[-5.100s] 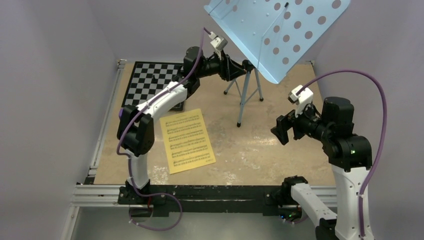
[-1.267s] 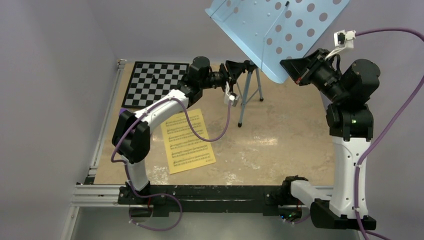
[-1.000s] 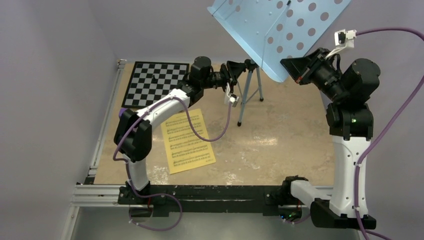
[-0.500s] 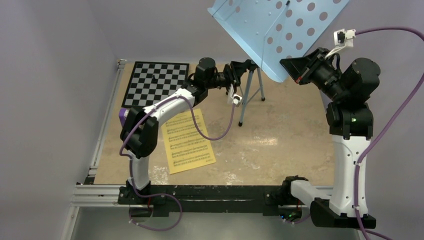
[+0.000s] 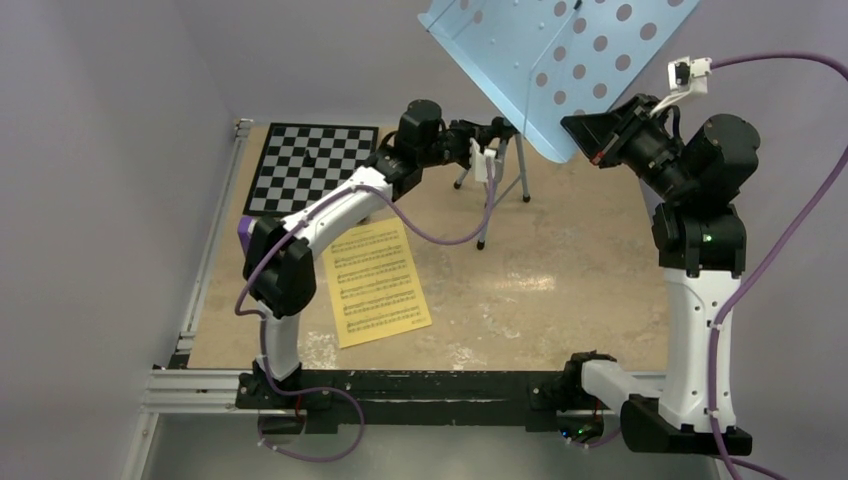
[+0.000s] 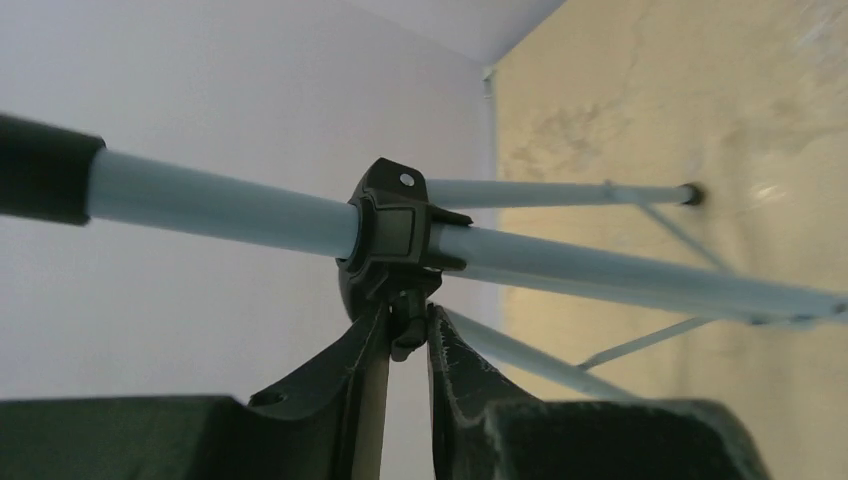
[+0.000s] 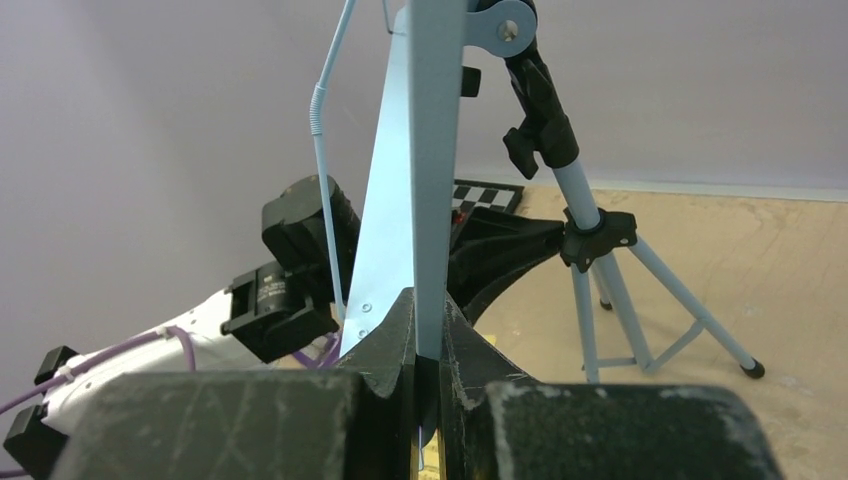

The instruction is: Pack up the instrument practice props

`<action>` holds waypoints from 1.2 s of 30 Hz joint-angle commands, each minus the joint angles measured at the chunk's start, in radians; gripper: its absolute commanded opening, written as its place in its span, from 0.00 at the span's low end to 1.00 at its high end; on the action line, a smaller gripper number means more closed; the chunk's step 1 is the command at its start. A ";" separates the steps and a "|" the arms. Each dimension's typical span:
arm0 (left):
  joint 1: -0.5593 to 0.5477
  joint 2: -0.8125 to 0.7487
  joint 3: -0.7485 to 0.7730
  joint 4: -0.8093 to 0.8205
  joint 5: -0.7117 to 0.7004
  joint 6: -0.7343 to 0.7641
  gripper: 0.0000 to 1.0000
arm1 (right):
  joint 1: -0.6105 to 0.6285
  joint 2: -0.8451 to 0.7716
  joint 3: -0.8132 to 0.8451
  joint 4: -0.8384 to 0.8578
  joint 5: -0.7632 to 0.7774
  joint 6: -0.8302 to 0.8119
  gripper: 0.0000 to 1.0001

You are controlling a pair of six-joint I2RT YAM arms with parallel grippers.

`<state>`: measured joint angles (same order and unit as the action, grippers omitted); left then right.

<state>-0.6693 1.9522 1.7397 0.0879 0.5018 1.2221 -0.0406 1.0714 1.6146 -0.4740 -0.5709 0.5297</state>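
Observation:
The light blue music stand (image 5: 487, 200) stands at the back of the table, its hole-dotted tray (image 5: 560, 60) tilted high. My left gripper (image 5: 492, 131) is at the black collar (image 6: 392, 230) on the pole. There it (image 6: 408, 330) is shut on the small black knob under the collar. My right gripper (image 5: 578, 128) is shut on the tray's lower edge (image 7: 425, 150), both fingers flat against it (image 7: 428, 325). The yellow sheet of music (image 5: 375, 283) lies flat near the left arm. A small purple shape (image 5: 243, 226) peeks from behind the left arm's elbow.
A black-and-white checkerboard (image 5: 310, 160) lies at the back left. Purple walls close in the table on the left, back and right. The stand's tripod legs (image 7: 690, 320) spread over the tan tabletop (image 5: 560, 290). A purple cable loops under the left wrist.
My left gripper has turned at the stand's collar and closed on its knob. The right arm has taken hold of the tray.

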 commanded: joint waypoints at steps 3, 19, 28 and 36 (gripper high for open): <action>0.013 -0.069 0.104 -0.213 0.016 -0.719 0.06 | -0.004 -0.021 0.022 0.029 -0.020 -0.057 0.00; 0.096 -0.032 0.115 -0.237 0.116 -1.724 0.20 | -0.004 -0.025 0.049 -0.029 -0.013 -0.108 0.00; 0.094 -0.074 0.017 -0.128 0.179 -1.792 0.80 | -0.004 -0.034 0.076 -0.095 0.006 -0.168 0.00; 0.119 -0.255 -0.234 -0.052 0.213 -1.553 0.99 | -0.004 -0.018 0.118 -0.145 -0.027 -0.239 0.00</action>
<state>-0.5713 1.8557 1.6211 -0.0536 0.6773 -0.4690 -0.0395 1.0580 1.6733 -0.6003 -0.6010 0.3912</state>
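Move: The left hand already has the collar knob of the music stand's tripod between its fingertips. The collar is just beyond, some 3 cm right and 1 cm ahead; the stand's near foot is about 10 cm back, level sideways, 31 cm below. Also on the table, the sheet music lies some 18 cm back and 23 cm left, and the chessboard 7 cm ahead and 38 cm left. From the right hand, the knob is roughly 17 cm ahead, 6 cm left and 18 cm below. Rolling about its own pointing direction, counter-clockwise looking along the fingers, the left hand twists some 80 degrees with the knob between its fingertips, easing back and slightly left. It then opens wide, comes free and draws back and down, ending about 7 cm back, while the right hand keeps its pinch on the desk's lower edge and drifts back 2 cm. ##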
